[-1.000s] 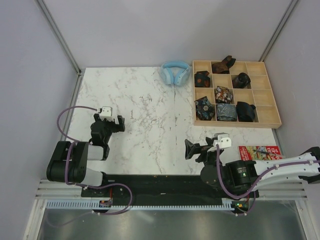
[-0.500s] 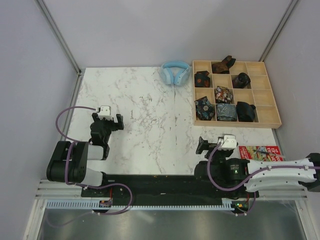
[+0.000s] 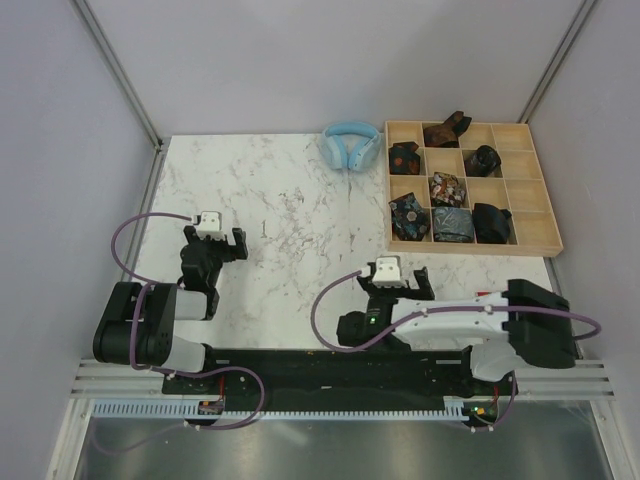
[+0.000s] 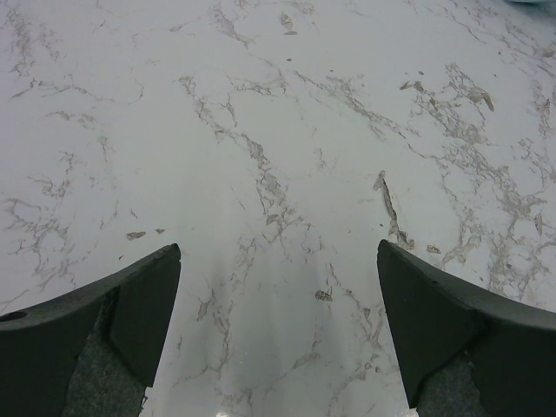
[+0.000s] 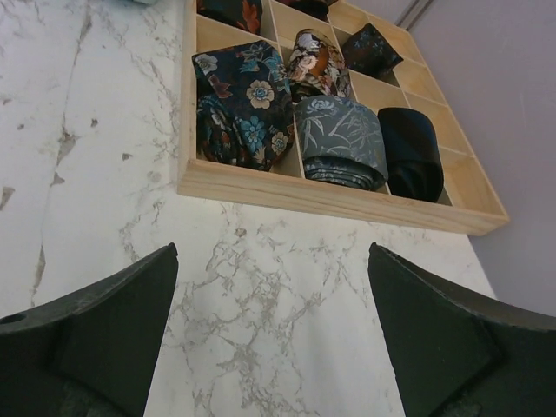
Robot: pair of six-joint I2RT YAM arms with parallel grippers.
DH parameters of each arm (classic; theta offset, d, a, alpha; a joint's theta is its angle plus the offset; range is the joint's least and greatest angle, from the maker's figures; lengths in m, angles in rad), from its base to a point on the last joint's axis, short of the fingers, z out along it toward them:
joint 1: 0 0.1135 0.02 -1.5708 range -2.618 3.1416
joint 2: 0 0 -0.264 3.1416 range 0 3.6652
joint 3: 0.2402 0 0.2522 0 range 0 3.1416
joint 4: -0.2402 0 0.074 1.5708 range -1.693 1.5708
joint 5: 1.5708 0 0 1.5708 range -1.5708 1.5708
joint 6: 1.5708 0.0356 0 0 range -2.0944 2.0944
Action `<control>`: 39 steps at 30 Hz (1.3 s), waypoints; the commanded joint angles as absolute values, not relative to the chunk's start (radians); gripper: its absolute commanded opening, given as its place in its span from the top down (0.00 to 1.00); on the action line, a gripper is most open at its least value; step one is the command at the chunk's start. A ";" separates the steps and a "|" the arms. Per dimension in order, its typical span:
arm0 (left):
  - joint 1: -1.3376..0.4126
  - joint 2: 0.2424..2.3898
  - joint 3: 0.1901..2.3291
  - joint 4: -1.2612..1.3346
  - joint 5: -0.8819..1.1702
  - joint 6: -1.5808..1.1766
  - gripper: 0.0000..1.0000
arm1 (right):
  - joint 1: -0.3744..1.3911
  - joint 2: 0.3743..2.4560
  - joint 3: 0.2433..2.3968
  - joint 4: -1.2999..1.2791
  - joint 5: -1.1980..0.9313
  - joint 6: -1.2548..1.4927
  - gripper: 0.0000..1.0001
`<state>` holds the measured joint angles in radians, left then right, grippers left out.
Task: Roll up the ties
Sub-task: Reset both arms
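Note:
Several rolled ties sit in the compartments of a wooden tray (image 3: 540, 235) at the right. In the right wrist view the nearest row holds a dark floral tie (image 5: 244, 108), a grey leaf-patterned tie (image 5: 340, 142) and a plain black tie (image 5: 412, 164). A brown patterned tie (image 5: 314, 62) lies behind them. My right gripper (image 5: 271, 254) stands open over bare marble just short of the tray's front wall (image 5: 330, 198). My left gripper (image 4: 278, 254) is open too, low over bare marble at the left, nothing between its fingers. From above, the left gripper (image 3: 214, 241) and right gripper (image 3: 394, 277) are far apart.
Light blue headphones (image 3: 350, 144) lie at the back of the marble table (image 3: 300, 200), just left of the tray. A sliver of a red booklet (image 3: 488, 294) shows by the right arm's forearm. Grey walls close in the table's sides.
The right arm has turned its wrist at the table's middle front, now facing the tray and covering most of the red booklet. The left arm has stayed put.

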<state>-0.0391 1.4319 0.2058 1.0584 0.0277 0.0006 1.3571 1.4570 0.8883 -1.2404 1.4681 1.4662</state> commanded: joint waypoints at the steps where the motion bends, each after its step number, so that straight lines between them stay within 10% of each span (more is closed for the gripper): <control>1: -0.038 1.431 0.222 1.129 0.012 0.009 0.00 | 1.358 1.600 0.971 -1.460 1.850 1.420 0.02; 17: -0.038 1.433 0.224 1.129 0.011 0.009 0.00 | 1.417 1.535 1.014 -1.381 1.703 1.738 0.02; 20: -0.038 1.433 0.224 1.129 0.012 0.009 0.00 | 1.430 1.352 0.936 -1.061 1.622 1.483 0.02; 24: -0.038 1.433 0.224 1.129 0.011 0.009 0.00 | 1.414 1.149 0.549 0.236 1.030 0.285 0.02; 39: -0.038 1.433 0.222 1.131 0.012 0.009 0.00 | 0.816 1.074 0.351 0.586 0.809 0.009 0.02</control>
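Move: The right hand, open and empty, has the floral tie in the box's near-left cell about 25 cm ahead, 4 cm to its right and some 14 cm below. In the same row, the grey tie lies about 10 cm right of the floral one and the black tie some 18 cm right of it, both level with it in reach. From the idle left hand, the floral tie is roughly 10 cm ahead, 39 cm right and 5 cm below. Bring the empty right gripper home: dip it a couple of centimetres and ease it left, up to about 7 cm, drawing back slightly, while the arm unfolds. Then send it quickly forward some 8 cm towards the near-left part of the tie box, giving back part of that leftward shift. Turn the wrist counter-clockwise, ending near 15 degrees, with its left side raised; keep the fingers wide open, touching nothing. ##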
